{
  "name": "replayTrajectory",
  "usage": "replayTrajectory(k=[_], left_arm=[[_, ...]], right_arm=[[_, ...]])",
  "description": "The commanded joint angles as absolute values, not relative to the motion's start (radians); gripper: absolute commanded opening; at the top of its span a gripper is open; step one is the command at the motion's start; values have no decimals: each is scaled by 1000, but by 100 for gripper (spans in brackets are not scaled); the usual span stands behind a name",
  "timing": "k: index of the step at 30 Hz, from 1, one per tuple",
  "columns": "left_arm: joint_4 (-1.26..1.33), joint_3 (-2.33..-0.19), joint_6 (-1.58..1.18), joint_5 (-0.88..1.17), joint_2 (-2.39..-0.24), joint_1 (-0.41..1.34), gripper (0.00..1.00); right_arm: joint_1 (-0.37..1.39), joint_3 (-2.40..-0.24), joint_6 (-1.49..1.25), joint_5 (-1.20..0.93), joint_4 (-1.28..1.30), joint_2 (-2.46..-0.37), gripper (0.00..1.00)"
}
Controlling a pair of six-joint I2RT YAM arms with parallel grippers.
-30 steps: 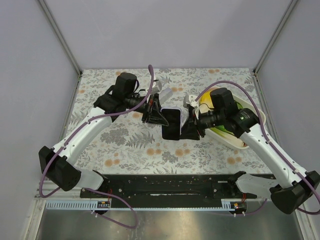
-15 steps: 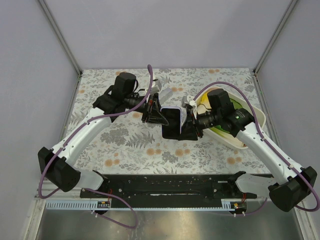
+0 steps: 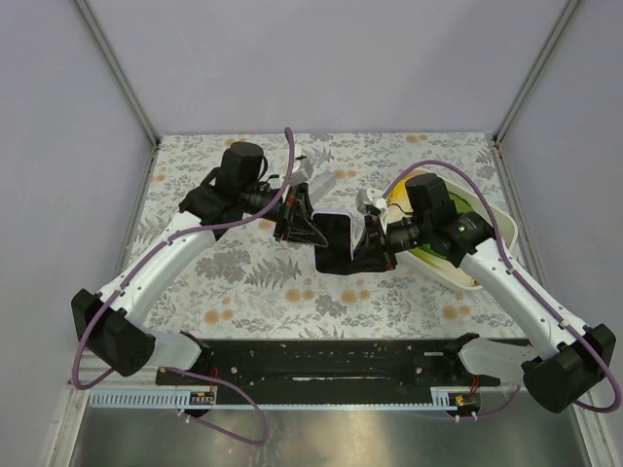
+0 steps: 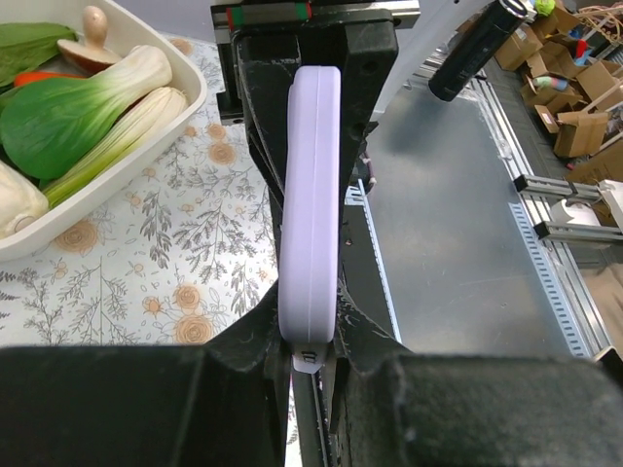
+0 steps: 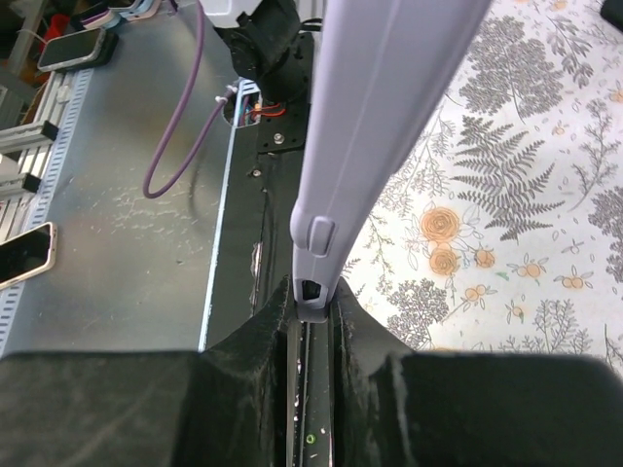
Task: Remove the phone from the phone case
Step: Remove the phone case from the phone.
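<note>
A phone [image 3: 337, 249], dark screen up, sits in a lavender phone case [image 3: 338, 215] held in the air over the middle of the table between both arms. My left gripper [image 3: 311, 232] is shut on the case's left edge. In the left wrist view the phone case [image 4: 311, 195] runs edge-on away from the left gripper [image 4: 311, 342]. My right gripper [image 3: 368, 255] is shut on the opposite edge. In the right wrist view the phone case [image 5: 380, 117], with its side button, is pinched at its near end by the right gripper [image 5: 313, 304].
A white tray [image 3: 494, 226] of vegetables stands at the right, just behind the right arm; the same tray [image 4: 191, 105] shows in the left wrist view. A small white object [image 3: 322, 181] lies behind the left gripper. A black rail [image 3: 321, 362] runs along the front edge.
The right gripper's jaws have come together on the case's edge. The phone and case have tipped slightly flatter between the two grippers. The left gripper kept its hold.
</note>
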State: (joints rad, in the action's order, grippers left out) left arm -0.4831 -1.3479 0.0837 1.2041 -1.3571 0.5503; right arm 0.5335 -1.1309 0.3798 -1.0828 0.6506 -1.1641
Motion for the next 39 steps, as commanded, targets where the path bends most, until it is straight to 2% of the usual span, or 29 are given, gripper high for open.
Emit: replayTrajectory(k=[1,13,39], left_arm=[[-419,-1371,164,1212,-1344,534,0],[-281,-1405,66,1195,-1423,538,0],[-275,-1471,52,1149,-1496,575,0]], right_arm=[[537,-1184,457,-1308,679,-1117,0],[569,-1226,472,-1442,709,-1127,0],[713,-1315,581,-1465,844,-1183,0]])
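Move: Both hands already grip the phone in its case: its middle lies about 3 cm to the left hand's right, 1 cm back and 3 cm lower. From the right hand it is roughly 3 cm left, 2 cm ahead and 3 cm up. The vegetable bin sits some 25 cm to the right hand's right, 18 cm ahead and 23 cm below; the grey box lies about 27 cm ahead of the left hand, 30 cm below. Right hand keeps pinching the case edge, pulling back about 5 cm; the left, still gripping, follows 2 cm. ##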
